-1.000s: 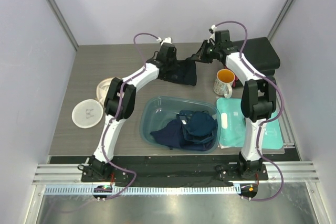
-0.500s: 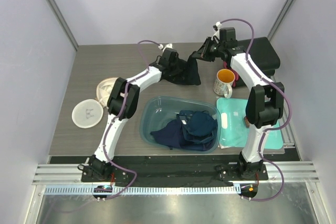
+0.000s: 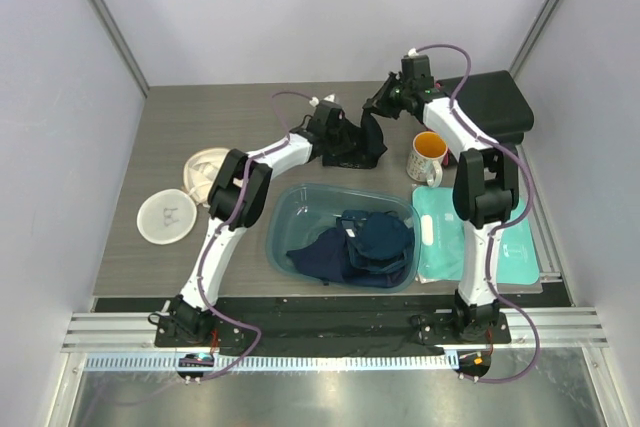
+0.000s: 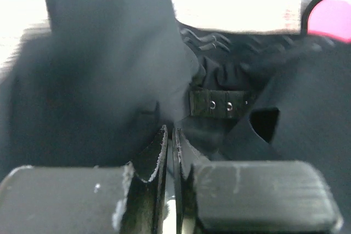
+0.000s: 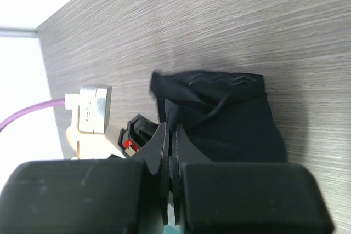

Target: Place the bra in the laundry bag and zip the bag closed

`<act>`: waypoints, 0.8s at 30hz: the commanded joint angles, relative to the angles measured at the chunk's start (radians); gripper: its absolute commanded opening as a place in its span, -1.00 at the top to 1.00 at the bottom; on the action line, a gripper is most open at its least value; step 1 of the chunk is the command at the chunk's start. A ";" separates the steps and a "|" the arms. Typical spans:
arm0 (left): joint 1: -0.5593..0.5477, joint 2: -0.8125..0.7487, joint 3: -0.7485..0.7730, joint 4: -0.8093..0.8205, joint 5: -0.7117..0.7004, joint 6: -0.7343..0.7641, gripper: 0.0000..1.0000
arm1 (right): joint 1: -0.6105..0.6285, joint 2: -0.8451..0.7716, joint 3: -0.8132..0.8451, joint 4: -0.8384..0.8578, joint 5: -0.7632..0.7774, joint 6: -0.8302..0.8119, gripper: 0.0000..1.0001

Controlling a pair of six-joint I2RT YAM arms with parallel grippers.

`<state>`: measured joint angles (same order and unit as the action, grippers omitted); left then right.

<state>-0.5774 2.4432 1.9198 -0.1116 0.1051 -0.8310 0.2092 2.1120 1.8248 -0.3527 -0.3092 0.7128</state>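
The black bra (image 3: 364,141) hangs bunched between my two grippers at the back of the table. My left gripper (image 3: 342,133) is shut on its middle. In the left wrist view the jaws (image 4: 170,133) pinch dark fabric, and the hook-and-eye band (image 4: 218,104) shows just beyond them. My right gripper (image 3: 384,107) is shut on a fold at the bra's top right; in the right wrist view its jaws (image 5: 170,129) clamp that fold and the bra (image 5: 236,121) hangs over the wood. The cream-white laundry bag lies far left as two discs, one with a dark emblem (image 3: 168,217), the other (image 3: 204,165) behind it.
A teal basin (image 3: 280,209) holding navy-blue clothes (image 3: 365,242) sits at front centre. An orange-and-white mug (image 3: 428,155) stands right of the bra, a flat teal pouch (image 3: 470,237) lies at front right, and a black box (image 3: 497,107) is at back right.
Both grippers have come closer together. The left one moved right and a little forward, so the bra went from spread wide to a narrower bunch nearer the mug.
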 commanded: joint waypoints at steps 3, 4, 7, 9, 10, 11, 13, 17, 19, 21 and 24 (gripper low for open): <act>0.014 -0.087 -0.014 0.010 0.087 -0.020 0.80 | 0.042 0.008 0.083 0.017 0.174 0.060 0.97; 0.025 -0.099 -0.028 0.012 0.084 -0.022 0.78 | 0.050 0.017 0.096 -0.003 0.182 0.050 0.97; 0.059 -0.176 -0.090 0.020 0.097 -0.013 0.42 | 0.053 0.040 0.136 -0.034 0.183 0.021 0.98; 0.079 -0.237 -0.139 0.036 0.125 -0.002 0.09 | 0.053 0.042 0.136 -0.034 0.190 0.005 0.98; 0.097 -0.254 -0.149 0.035 0.134 0.007 0.01 | 0.053 0.046 0.139 -0.035 0.193 -0.001 0.97; 0.108 -0.269 -0.159 0.030 0.159 0.016 -0.11 | 0.053 0.051 0.140 -0.037 0.190 -0.019 0.98; 0.143 -0.306 -0.173 -0.002 0.176 0.045 -0.21 | 0.053 0.055 0.154 -0.043 0.183 -0.036 0.98; 0.218 -0.320 -0.185 -0.040 0.243 0.075 -0.35 | 0.052 0.069 0.171 -0.052 0.162 -0.075 0.98; 0.252 -0.284 -0.168 -0.052 0.317 0.087 -0.35 | 0.053 0.075 0.179 -0.060 0.157 -0.082 0.98; 0.255 -0.262 -0.154 -0.060 0.356 0.108 -0.32 | 0.053 0.083 0.182 -0.061 0.156 -0.085 0.98; 0.241 -0.231 -0.168 -0.030 0.409 0.093 -0.28 | 0.053 0.085 0.183 -0.063 0.162 -0.084 0.98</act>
<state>-0.3035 2.1685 1.7485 -0.1318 0.3828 -0.7605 0.2623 2.1952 1.9602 -0.4160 -0.1513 0.6552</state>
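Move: My left fingers are almost shut in the dark cloth of the bra, whose middle lies about 3 cm back of them at much the same height. The laundry bag is some 32 cm to the left and 12 cm nearer my base, the mug about 17 cm right and 7 cm back, and the clothes bin's middle 27 cm back, 2 cm left. From my right hand, which grips the bra's raised corner, its middle is 7 cm back, 4 cm left and 10 cm lower. I open my left fingers wide and come free of the bra, then swing the hand away to the left about 13 cm while lifting it some 10 cm, clear of the cloth. My right hand keeps its pinch on the bra's raised corner and eases only about 2 cm forward, rolling slightly so its left side dips. ##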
